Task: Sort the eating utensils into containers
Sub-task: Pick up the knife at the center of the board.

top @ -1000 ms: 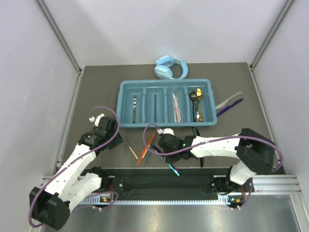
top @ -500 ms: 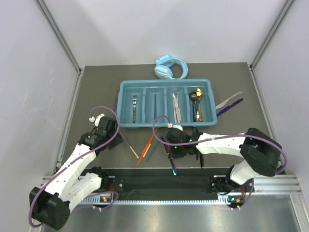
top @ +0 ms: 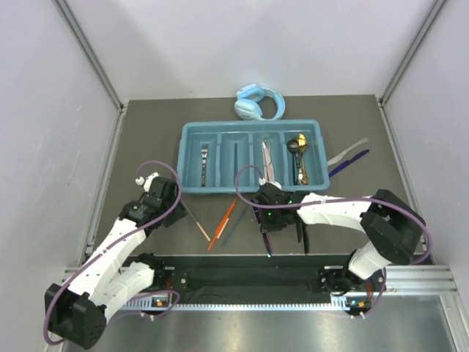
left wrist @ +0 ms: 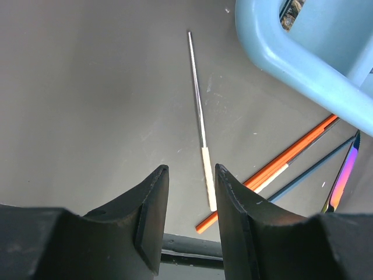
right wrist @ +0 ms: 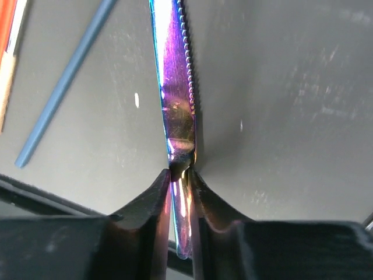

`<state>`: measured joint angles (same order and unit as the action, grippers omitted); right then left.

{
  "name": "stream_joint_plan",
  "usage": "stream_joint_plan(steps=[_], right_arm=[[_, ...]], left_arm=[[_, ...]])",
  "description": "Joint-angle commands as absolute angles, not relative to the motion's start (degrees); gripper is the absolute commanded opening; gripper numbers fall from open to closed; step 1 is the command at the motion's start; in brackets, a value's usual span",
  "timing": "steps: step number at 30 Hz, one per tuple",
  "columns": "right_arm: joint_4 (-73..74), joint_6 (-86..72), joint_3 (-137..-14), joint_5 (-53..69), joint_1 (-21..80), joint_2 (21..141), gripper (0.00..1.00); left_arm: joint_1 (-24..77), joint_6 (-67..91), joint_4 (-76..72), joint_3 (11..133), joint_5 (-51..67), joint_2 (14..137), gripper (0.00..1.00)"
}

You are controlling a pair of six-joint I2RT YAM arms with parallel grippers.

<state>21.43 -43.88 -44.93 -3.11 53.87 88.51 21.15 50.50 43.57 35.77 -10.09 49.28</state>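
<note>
My right gripper (top: 267, 218) (right wrist: 180, 172) is opening to let go of the handle of an iridescent purple knife (right wrist: 178, 87) (top: 267, 242), low over the table just in front of the teal tray (top: 249, 123); its serrated blade points away from the wrist. My left gripper (top: 174, 207) (left wrist: 189, 169) hovers open and empty above a silver chopstick with a cream end (left wrist: 201, 116) (top: 196, 220). Orange chopsticks (top: 224, 220) (left wrist: 291, 154) and a blue chopstick (left wrist: 315, 169) (right wrist: 64, 87) lie between the arms. The tray holds a fork (top: 204, 158), silver cutlery (top: 267, 165) and gold spoons (top: 300, 158).
Light blue headphones (top: 256, 103) lie behind the tray. A silver knife (top: 348, 152) and a dark purple knife (top: 350, 163) rest right of the tray. A dark utensil (top: 300, 233) lies beside the right arm. The tray's corner (left wrist: 291, 52) is close ahead of my left gripper.
My right gripper has moved right, away from the orange chopsticks, carrying the purple knife and turning it lengthwise toward the tray. The left arm has stayed still.
</note>
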Motion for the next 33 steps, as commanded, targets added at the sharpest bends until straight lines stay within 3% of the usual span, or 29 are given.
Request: stream_joint_plan(steps=[1, 7, 33], right_arm=[[27.1, -39.8, -43.2, -12.4, 51.7, 94.0, 0.23], [27.9, -40.3, -42.5, -12.0, 52.1, 91.0, 0.41], [31.3, -40.6, -44.2, -10.6, 59.2, 90.1, 0.44]], left_arm=[[21.0, 49.7, 43.0, 35.5, -10.3, 48.8, 0.43], [21.0, 49.6, 42.6, 35.4, -10.2, 49.1, 0.43], [21.1, 49.3, 42.1, 35.1, -9.8, 49.6, 0.43]])
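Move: The right fingertips are at table height around the neck of the rainbow knife, whose middle lies within about 1 cm ahead and 1 cm left. From that hand, the blue stick lies some 7 cm left and 1 cm ahead, the orange chopsticks about 10 cm left and 1 cm ahead, and the black knife roughly 11 cm right and 1 cm ahead. From the idle left hand, the rainbow knife is about 21 cm right, 3 cm back and 8 cm lower. Letting go of the rainbow knife's neck, the right fingers spread to a little under half open while the hand slides about 2 cm forward over the blade, barely rising. It then eases back the same 2 cm, having drifted nearly 1 cm right and tilted under 10 degrees, and ends low, straddling the neck with the left finger right beside it. ##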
